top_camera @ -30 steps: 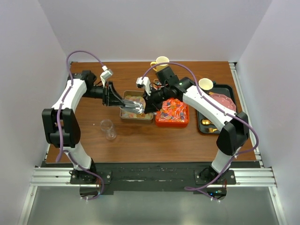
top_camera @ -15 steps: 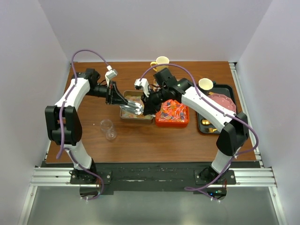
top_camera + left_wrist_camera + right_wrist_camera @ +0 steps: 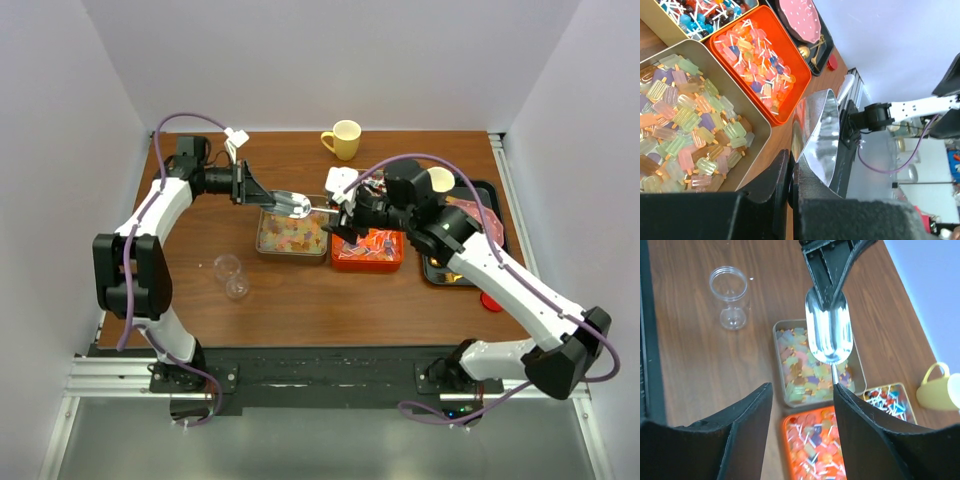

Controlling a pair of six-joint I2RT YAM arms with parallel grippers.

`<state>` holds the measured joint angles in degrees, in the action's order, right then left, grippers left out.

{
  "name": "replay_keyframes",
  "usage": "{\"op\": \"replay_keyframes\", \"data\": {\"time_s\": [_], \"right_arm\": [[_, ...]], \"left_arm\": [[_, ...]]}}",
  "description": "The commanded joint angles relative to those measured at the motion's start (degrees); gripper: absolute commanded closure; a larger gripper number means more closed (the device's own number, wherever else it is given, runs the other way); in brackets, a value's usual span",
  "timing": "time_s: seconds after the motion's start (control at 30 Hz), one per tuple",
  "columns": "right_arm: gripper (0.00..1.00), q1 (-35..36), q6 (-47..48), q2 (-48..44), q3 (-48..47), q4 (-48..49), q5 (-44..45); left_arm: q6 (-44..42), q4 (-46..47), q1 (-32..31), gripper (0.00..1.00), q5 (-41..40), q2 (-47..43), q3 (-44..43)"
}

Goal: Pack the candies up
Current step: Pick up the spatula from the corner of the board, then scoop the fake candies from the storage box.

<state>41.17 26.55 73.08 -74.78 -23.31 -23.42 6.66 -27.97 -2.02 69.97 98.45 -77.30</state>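
A shiny metal scoop (image 3: 296, 203) hangs over the gold tin (image 3: 262, 232) of pastel candies (image 3: 682, 127). My left gripper (image 3: 250, 187) is shut on the scoop's bowl rim (image 3: 822, 132), and the bowl looks bare of sweets. The scoop's thin handle (image 3: 833, 374) points toward my right gripper (image 3: 802, 387), which is open and just off the handle's end. An orange tin (image 3: 340, 262) beside it holds orange, yellow and red candies (image 3: 820, 450). A third tin carries red-blue-white wrapped candies (image 3: 887, 400).
A clear jar (image 3: 228, 267) stands on the wood left of the tins. A yellow mug (image 3: 343, 138) sits at the back. The black tray (image 3: 492, 190) with a pink dotted plate (image 3: 800, 17) is on the right, a red lid (image 3: 490, 300) nearby.
My left gripper closed on the scoop and moved it slightly toward the back. My right gripper let go of the handle, opened and drew back to the right.
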Motion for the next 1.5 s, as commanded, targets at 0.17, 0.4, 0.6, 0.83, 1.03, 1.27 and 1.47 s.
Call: {"op": "replay_keyframes", "data": {"time_s": [0.17, 0.4, 0.6, 0.83, 1.03, 1.27, 1.47], "right_arm": [[0.47, 0.67, 4.48, 7.86, -0.62, 6.61, 5.84], [0.49, 0.58, 4.31, 12.08, -3.17, 6.61, 6.63], [0.53, 0.49, 4.48, 13.05, -3.88, 4.94, 6.28], [0.59, -0.12, 5.01, 13.32, -2.65, 4.41, 6.55], [0.65, -0.39, 3.69, 13.84, -2.3, 5.03, 5.76], [0.67, -0.47, 3.43, 15.25, -2.82, 4.94, 4.79], [0.69, -0.47, 2.81, 16.04, -4.14, 4.94, 3.3]], "left_arm": [[9.69, 7.75, -0.18, 1.0, 1.48, -4.67, 3.11], [8.55, 6.96, -0.18, 1.0, 1.57, -6.61, 4.7], [7.14, 5.47, -0.18, 1.0, 2.18, -6.26, 4.52], [6.62, 5.29, -0.18, 1.0, 3.06, -5.64, 3.47], [6.0, 5.29, -0.18, 1.0, 3.5, -5.47, 3.47], [5.47, 5.29, -0.18, 1.0, 4.29, -5.47, 3.47], [4.59, 4.41, -0.26, 1.0, 4.12, -5.29, 4.08]]}}
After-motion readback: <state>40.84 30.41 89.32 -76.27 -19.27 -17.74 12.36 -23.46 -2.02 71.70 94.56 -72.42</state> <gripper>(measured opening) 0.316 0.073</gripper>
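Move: The spatula's handle, held out by the left gripper that grips the bowl, lies about 7 cm ahead of the right hand, a centimetre to its left and some 9 cm below. From the left hand the handle is about 11 cm to the right and 2 cm back, nearly level. Some 28 cm below the right hand stand the popsicle tray, 7 cm ahead and 8 cm left, and the orange box, 5 cm ahead and 8 cm right. Bring the right gripper down about 9 cm and forward some 6 cm, slightly left, onto the spatula's handle: drop most of the way quickly, nearly pause while the open fingers draw in to roughly half their gap, then sink again so the fingertips straddle the handle near the bowl. Keep the left gripper's hold on the bowl, easing it back slightly. ##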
